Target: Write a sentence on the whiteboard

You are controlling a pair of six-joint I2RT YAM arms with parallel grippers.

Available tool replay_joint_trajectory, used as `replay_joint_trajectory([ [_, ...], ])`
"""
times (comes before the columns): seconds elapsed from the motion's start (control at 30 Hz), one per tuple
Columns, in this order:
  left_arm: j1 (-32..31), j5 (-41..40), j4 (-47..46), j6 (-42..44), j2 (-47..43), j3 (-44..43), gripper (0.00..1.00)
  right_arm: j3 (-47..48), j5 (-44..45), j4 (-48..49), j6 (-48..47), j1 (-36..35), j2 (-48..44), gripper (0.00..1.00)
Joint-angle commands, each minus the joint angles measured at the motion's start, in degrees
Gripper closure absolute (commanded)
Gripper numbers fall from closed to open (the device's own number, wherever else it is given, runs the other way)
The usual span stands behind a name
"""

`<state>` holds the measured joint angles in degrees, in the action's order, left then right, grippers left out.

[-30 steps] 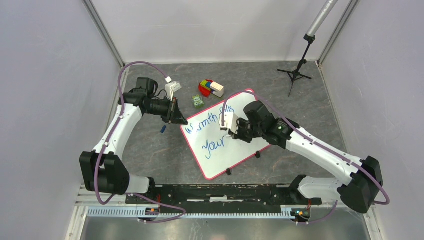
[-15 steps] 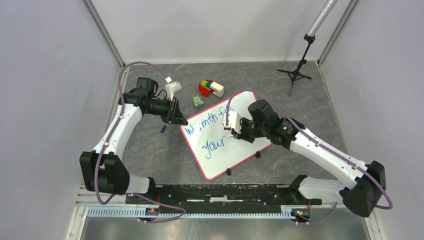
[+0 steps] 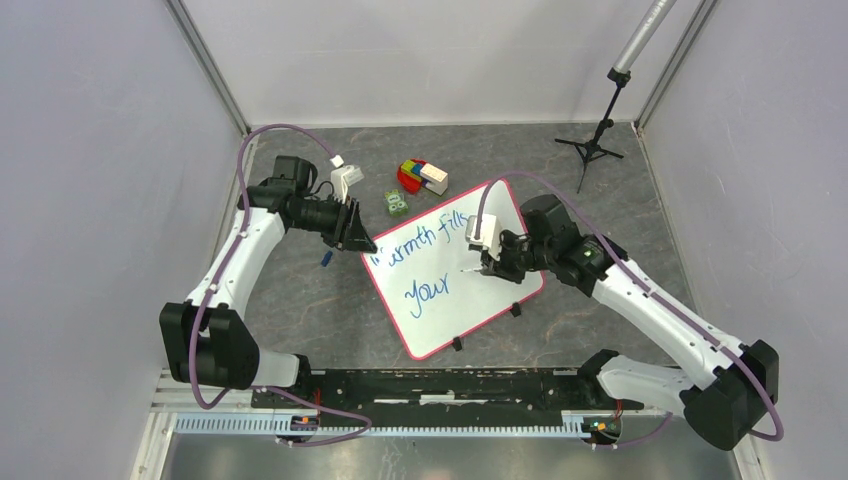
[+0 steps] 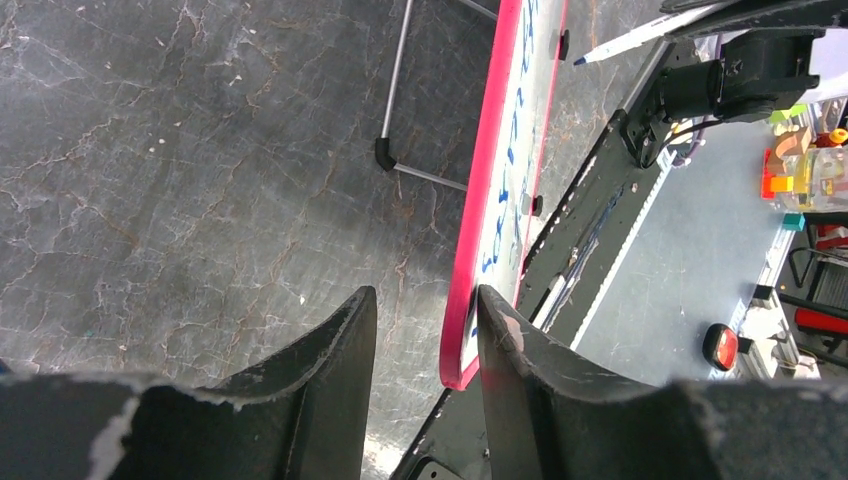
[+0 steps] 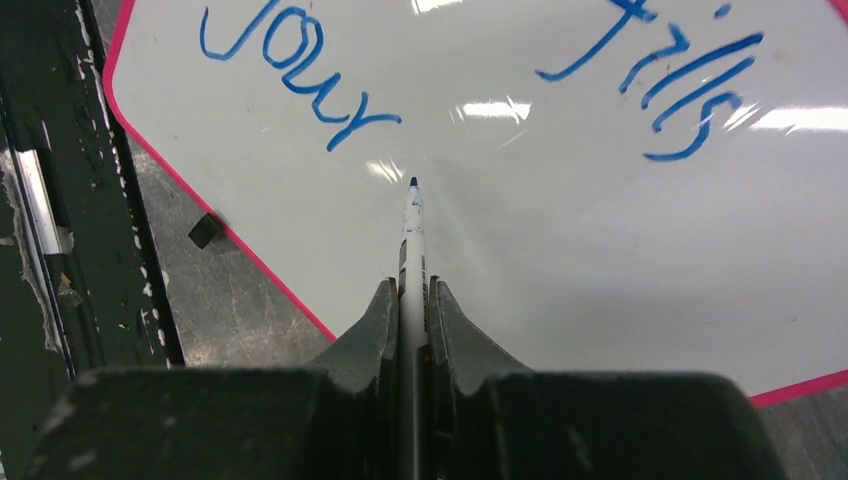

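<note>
The whiteboard [image 3: 470,305] lies tilted on the table, white with a pink-red rim [image 4: 490,170]. The blue sentence [image 3: 420,238] reads "Warmth fills", with "your" [image 5: 290,75] on the line below. My right gripper [image 3: 487,266] is shut on a white marker [image 5: 412,230]. Its blue tip points at bare board just right of "your"; whether it touches I cannot tell. My left gripper [image 3: 362,243] is at the board's far-left corner. Its fingers [image 4: 425,295] stand apart around the rim corner, with a gap on the left side.
Coloured blocks [image 3: 420,176] and a small green item [image 3: 396,203] lie beyond the board's far edge. A black tripod stand [image 3: 598,130] is at the back right. A small blue piece [image 3: 327,258] lies left of the board. The black base rail [image 3: 440,385] runs along the near edge.
My left gripper's jaws have parted off the board's corner. My right arm has carried the marker rightward across the board, uncovering "fills".
</note>
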<state>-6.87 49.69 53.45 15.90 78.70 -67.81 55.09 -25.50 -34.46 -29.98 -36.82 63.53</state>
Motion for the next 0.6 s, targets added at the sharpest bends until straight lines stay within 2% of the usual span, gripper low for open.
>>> replay_joint_trajectory([
  [0.0,-0.25,1.68,-0.38,0.22,-0.72,0.66,0.52,-2.29,-4.25,-0.35,-1.33,2.71,-1.34,1.0],
  [0.17,-0.75,2.28,-0.54,0.25,-0.2,0.93,0.55,-4.19,-5.15,0.08,-2.44,3.68,-2.52,1.0],
  [0.57,-1.52,1.28,-0.45,0.3,1.29,0.38,0.77,-6.53,-3.43,3.02,-1.07,3.71,-3.64,1.0],
])
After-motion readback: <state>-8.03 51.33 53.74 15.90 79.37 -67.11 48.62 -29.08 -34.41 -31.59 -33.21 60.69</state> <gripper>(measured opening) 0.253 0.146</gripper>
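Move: Just right of "your" lies the blank spot for the next word, about 2 cm left of the right hand, 1 cm back and 6 cm below it. "your" is some 12 cm left and 3 cm back, "fills" 7 cm left and 10 cm ahead, the nearest black foot 6 cm right and 7 cm back. The whiteboard's left corner sits between the left fingers, about 1 cm back and 1 cm right; the green block lies 9 cm ahead and 5 cm right. Lowering the still-gripped marker, the right hand sinks about 3 cm, drifting some 2 cm right and a little back, to the blank board beyond "your"; it slows almost to a halt with the nib at or just over the surface. The left hand eases about 1 cm back and right while its half-open fingers close around the whiteboard's left corner. ##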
